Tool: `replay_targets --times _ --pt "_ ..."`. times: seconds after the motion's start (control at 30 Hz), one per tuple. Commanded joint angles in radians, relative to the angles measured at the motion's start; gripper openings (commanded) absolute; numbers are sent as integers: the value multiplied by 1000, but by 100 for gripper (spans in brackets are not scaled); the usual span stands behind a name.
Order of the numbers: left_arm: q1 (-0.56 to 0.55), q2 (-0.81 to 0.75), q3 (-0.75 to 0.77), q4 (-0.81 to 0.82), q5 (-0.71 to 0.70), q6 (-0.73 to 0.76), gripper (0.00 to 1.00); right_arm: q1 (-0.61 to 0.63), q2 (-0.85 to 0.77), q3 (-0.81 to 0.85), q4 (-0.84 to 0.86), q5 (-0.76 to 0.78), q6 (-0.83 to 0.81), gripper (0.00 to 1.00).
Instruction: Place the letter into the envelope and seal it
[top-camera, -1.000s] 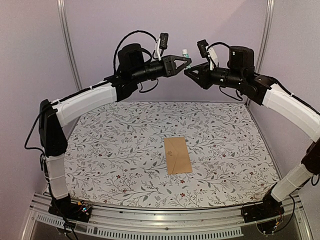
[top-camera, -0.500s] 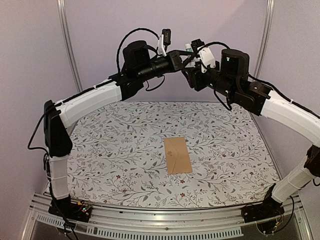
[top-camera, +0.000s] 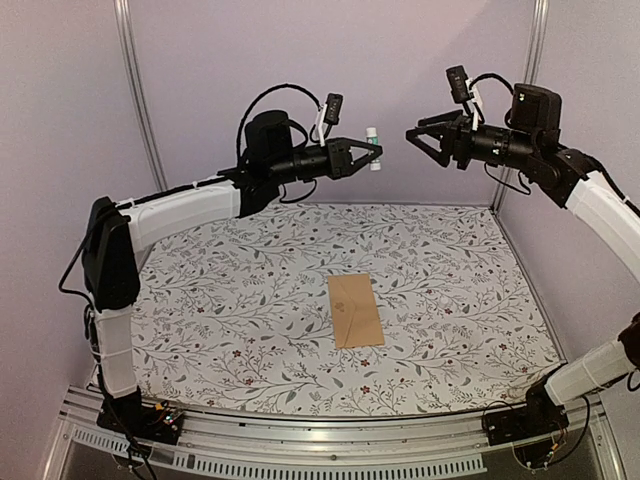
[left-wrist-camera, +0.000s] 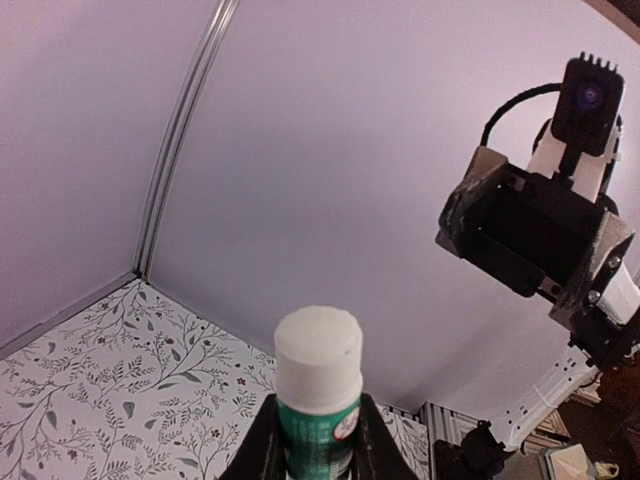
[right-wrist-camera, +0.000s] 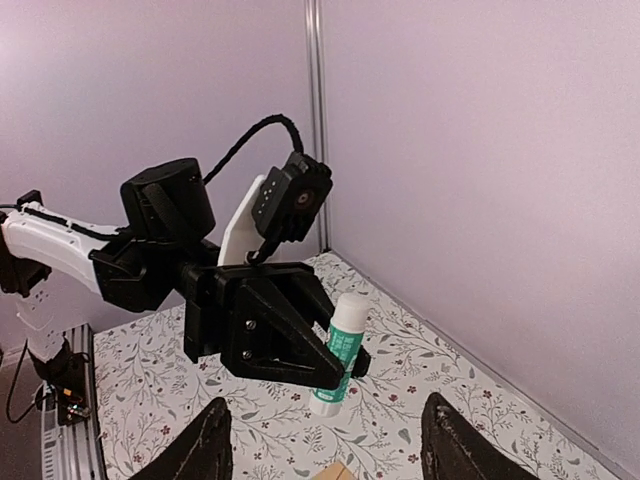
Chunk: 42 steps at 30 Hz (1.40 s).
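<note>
The tan envelope lies flat on the flowered table, flap side up, near the middle. The letter is out of view. High above the table's far side, my left gripper is shut on a green-and-white glue stick, which stands upright between its fingers. The left wrist view shows the stick's white end poking up from the jaws. My right gripper hangs open a short way to the right of the stick, empty and pointing at it. In the right wrist view the glue stick shows between my spread fingers.
The flowered tablecloth covers the table. Purple walls with metal corner posts close in the back and sides. An aluminium rail runs along the near edge by the arm bases.
My right gripper has opened and pulled back to the right, away from the glue stick. The left gripper has kept its hold on the stick and dropped a little.
</note>
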Motion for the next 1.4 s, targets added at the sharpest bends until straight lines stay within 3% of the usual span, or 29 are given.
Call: replay_targets --times 0.0,0.17,0.6,0.9,1.17,1.37 --pt "7 -59 5 124 170 -34 0 -35 107 43 -109 -427 38 58" --pt "5 -54 11 128 197 -73 0 -33 184 65 -107 -561 43 55" --pt "-3 -30 42 112 198 -94 0 9 237 100 -11 -553 127 56" --pt "-2 -12 67 109 215 -100 0 12 259 97 15 -520 163 51" --pt "-2 -5 74 103 211 -106 0 11 268 96 47 -523 190 38" --pt "0 8 88 98 216 -113 0 12 279 105 64 -514 206 37"
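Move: The glue stick stands in the left hand's closed fingers, its middle about 1 cm above that hand point, and its lower end is free. From the right hand, empty and open, the stick is some 8 cm to the left, 4 cm ahead and 6 cm lower. The envelope lies on the table roughly 10 cm nearer the base than the stick and almost straight below it, some 39 cm under the left hand. The right hand goes left about 6 cm and down about as far, dipping slightly too low and coming back up a little, while it swings some 30 degrees counter-clockwise and tips its fingers down towards the glue stick's lower end; its fingers narrow from wide open to just over half that gap, still not shut. The left hand keeps its grip on the stick and brings it about 4 cm back and 4 cm up, turning slightly clockwise, mostly early on, then nearly holds still for the right fingers, whose contact with the stick can't be made out. ##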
